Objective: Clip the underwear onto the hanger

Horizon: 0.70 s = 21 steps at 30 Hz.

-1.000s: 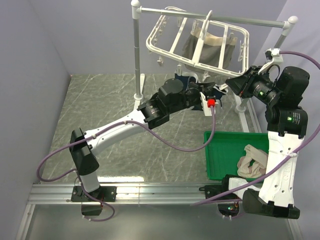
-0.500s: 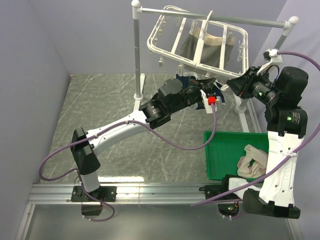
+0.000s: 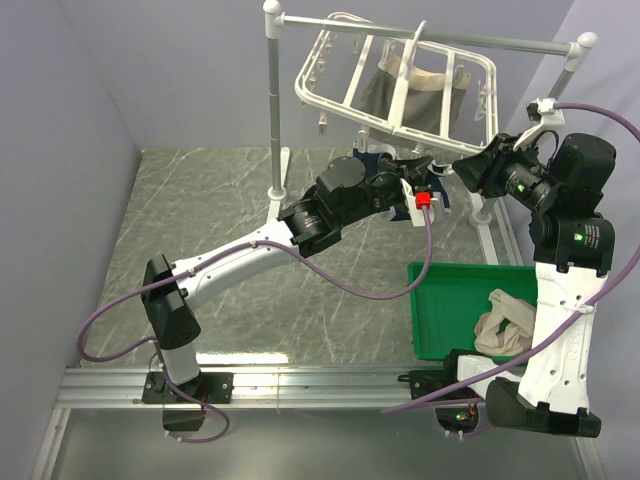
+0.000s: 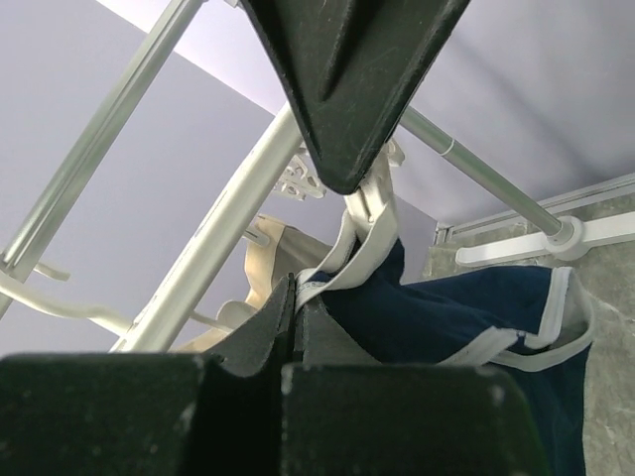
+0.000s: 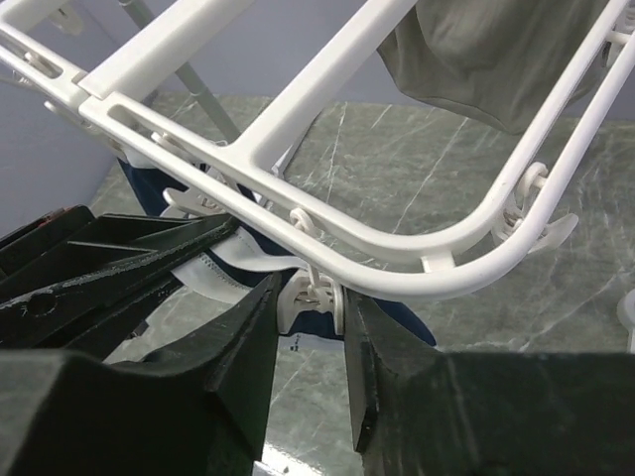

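Observation:
The white hanger (image 3: 400, 75) hangs tilted from a grey crossbar. The navy underwear (image 4: 466, 317) with white piping hangs below its near edge. My left gripper (image 4: 295, 297) is shut on the white waistband and holds it up under the frame. My right gripper (image 5: 313, 297) straddles a small white clip (image 5: 316, 296) that hangs from the hanger's rim (image 5: 327, 213). Its jaws stand close on either side of the clip with a thin gap. Navy cloth (image 5: 397, 319) shows right behind the clip. From above, both grippers meet under the frame's near right corner (image 3: 445, 175).
An olive-grey garment (image 3: 415, 95) with a beige band hangs inside the hanger. A white pole stand (image 3: 272, 100) carries the crossbar (image 3: 500, 42). A green bin (image 3: 455, 305) at front right holds a beige cloth (image 3: 510, 320). Purple cables trail from both arms.
My right gripper's jaws have widened a little around the clip. The left arm has edged slightly up toward the hanger, still holding the waistband.

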### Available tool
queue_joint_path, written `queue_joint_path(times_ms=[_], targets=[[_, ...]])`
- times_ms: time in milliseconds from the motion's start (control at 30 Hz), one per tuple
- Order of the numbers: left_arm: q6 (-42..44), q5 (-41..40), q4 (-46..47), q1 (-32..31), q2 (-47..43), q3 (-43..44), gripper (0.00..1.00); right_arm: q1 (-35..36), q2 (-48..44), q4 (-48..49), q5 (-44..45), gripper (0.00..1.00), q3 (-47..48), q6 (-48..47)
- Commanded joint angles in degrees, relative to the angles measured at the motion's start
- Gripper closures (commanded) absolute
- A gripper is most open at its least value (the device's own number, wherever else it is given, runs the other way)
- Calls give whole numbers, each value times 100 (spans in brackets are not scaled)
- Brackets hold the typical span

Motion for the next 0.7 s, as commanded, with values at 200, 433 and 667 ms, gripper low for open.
queue_joint_path(times_ms=[200,433,667], targets=[[-162,180,55,-31,-215,281,100,58,-69,-182,-230,56,113,47],[-92,198,2,-31,-242,229,100,58,-104,-225,-309,45,192,47],[-188,216,-217,-31,-294,185,99,58,-209,-296,-336,30,315,56]])
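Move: The clip on the hanger's near rail is already squeezed between the right fingertips; the rail runs roughly 3 cm above them. The navy underwear hangs some 6 cm to their left and 8 cm lower, the grey underwear about 14 cm ahead and 5 cm left at like height. From the left fingertips, already pinching the navy waistband, the clip is about 5 cm right, 1 cm back and level. The right fingers spread and release the clip, easing about 1 cm back, while the left keeps pinching the waistband. ##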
